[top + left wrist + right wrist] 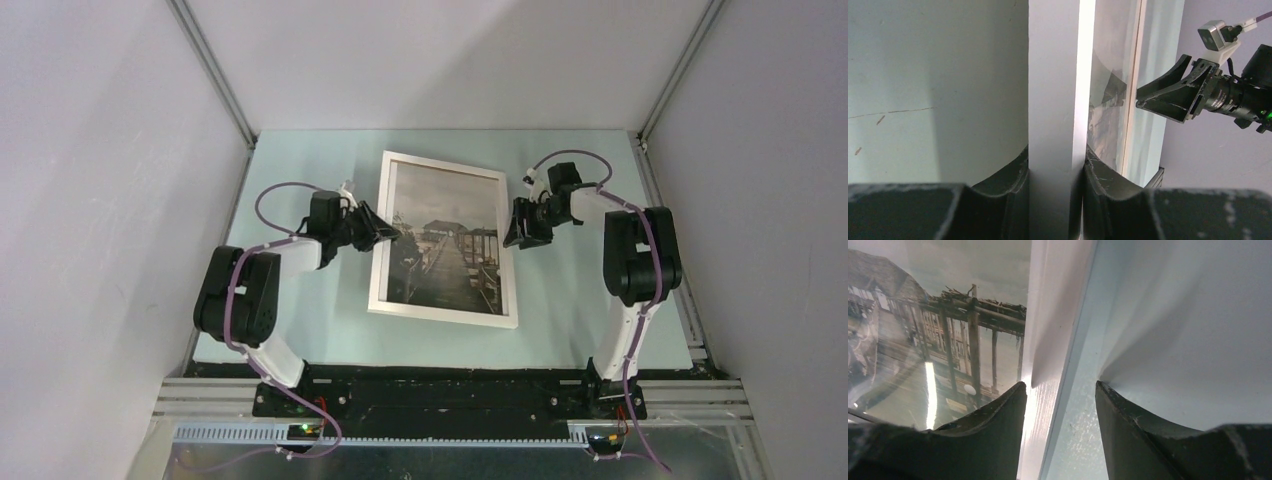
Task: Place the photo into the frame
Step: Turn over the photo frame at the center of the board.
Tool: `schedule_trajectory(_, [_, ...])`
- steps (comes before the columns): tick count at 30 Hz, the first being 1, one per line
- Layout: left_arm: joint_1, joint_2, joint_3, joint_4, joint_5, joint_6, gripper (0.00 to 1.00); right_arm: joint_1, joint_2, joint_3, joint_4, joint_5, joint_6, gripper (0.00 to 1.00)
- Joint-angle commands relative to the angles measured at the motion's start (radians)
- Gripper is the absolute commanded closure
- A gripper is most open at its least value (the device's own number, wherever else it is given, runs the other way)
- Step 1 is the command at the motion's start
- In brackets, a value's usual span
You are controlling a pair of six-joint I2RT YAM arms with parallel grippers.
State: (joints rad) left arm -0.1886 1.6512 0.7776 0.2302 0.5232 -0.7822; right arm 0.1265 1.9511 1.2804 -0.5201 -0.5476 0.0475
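The frame (377, 262), white-fronted, lies face up in the middle of the table. The photo (445, 245), a grey-brown pier scene, sits behind its pane. My left gripper (388, 232) is shut on the frame's left rail (1053, 75), and both fingers press against it in the left wrist view (1055, 156). My right gripper (520, 225) stands open astride the right rail (1053, 315). One of its fingers (998, 415) is over the pane and photo (948, 330). The other is over the table, with a gap to the rail.
The pale green table (300, 170) is boxed in by grey walls on three sides, with aluminium posts (215, 70) at the back corners. A black rail (440, 385) runs along the near edge and carries both arm bases.
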Motion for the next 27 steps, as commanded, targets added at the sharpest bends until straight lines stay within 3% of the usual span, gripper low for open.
schedule_trajectory(1, [-0.018,0.044,-0.013,-0.058,-0.154,0.057,0.72,0.012,0.031,0.048,-0.005,0.027,0.005,0.44])
schedule_trajectory(8, [-0.036,0.070,-0.010,-0.054,-0.157,0.055,0.60,0.045,0.047,0.063,-0.009,0.033,-0.007,0.53])
schedule_trajectory(16, [-0.038,0.077,-0.008,-0.054,-0.156,0.058,0.49,0.045,0.058,0.072,-0.025,0.054,-0.019,0.88])
schedule_trajectory(20, [-0.039,0.075,-0.006,-0.054,-0.164,0.061,0.40,0.025,0.047,0.073,-0.034,0.056,-0.015,0.99])
schedule_trajectory(27, [-0.039,0.086,0.022,-0.075,-0.172,0.080,0.19,-0.001,0.035,0.060,-0.048,0.071,-0.007,1.00])
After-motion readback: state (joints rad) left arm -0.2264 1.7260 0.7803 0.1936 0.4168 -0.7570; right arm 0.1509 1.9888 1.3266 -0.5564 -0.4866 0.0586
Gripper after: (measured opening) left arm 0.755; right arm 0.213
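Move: My left hand still pinches the photo frame's left bar; the board it is being brought down to lies some 6 cm straight below. The frame's right bar is about 25 cm to this hand's right, level fore and aft and roughly 5 cm lower. My right hand has its parted fingers just over that right bar, which is about 1 cm to its left and 1 cm down, with the held left bar some 25 cm to its left, level fore and aft and about 4 cm up. I let the frame's raised left side down with my left hand, sinking about 4 cm and spreading the fingers on the way until they stand wide on either side of the left bar. My right hand edges left about 1 cm over the right bar and barely down, closes its fingers to pinch that bar, then eases back right, keeping the grip. ##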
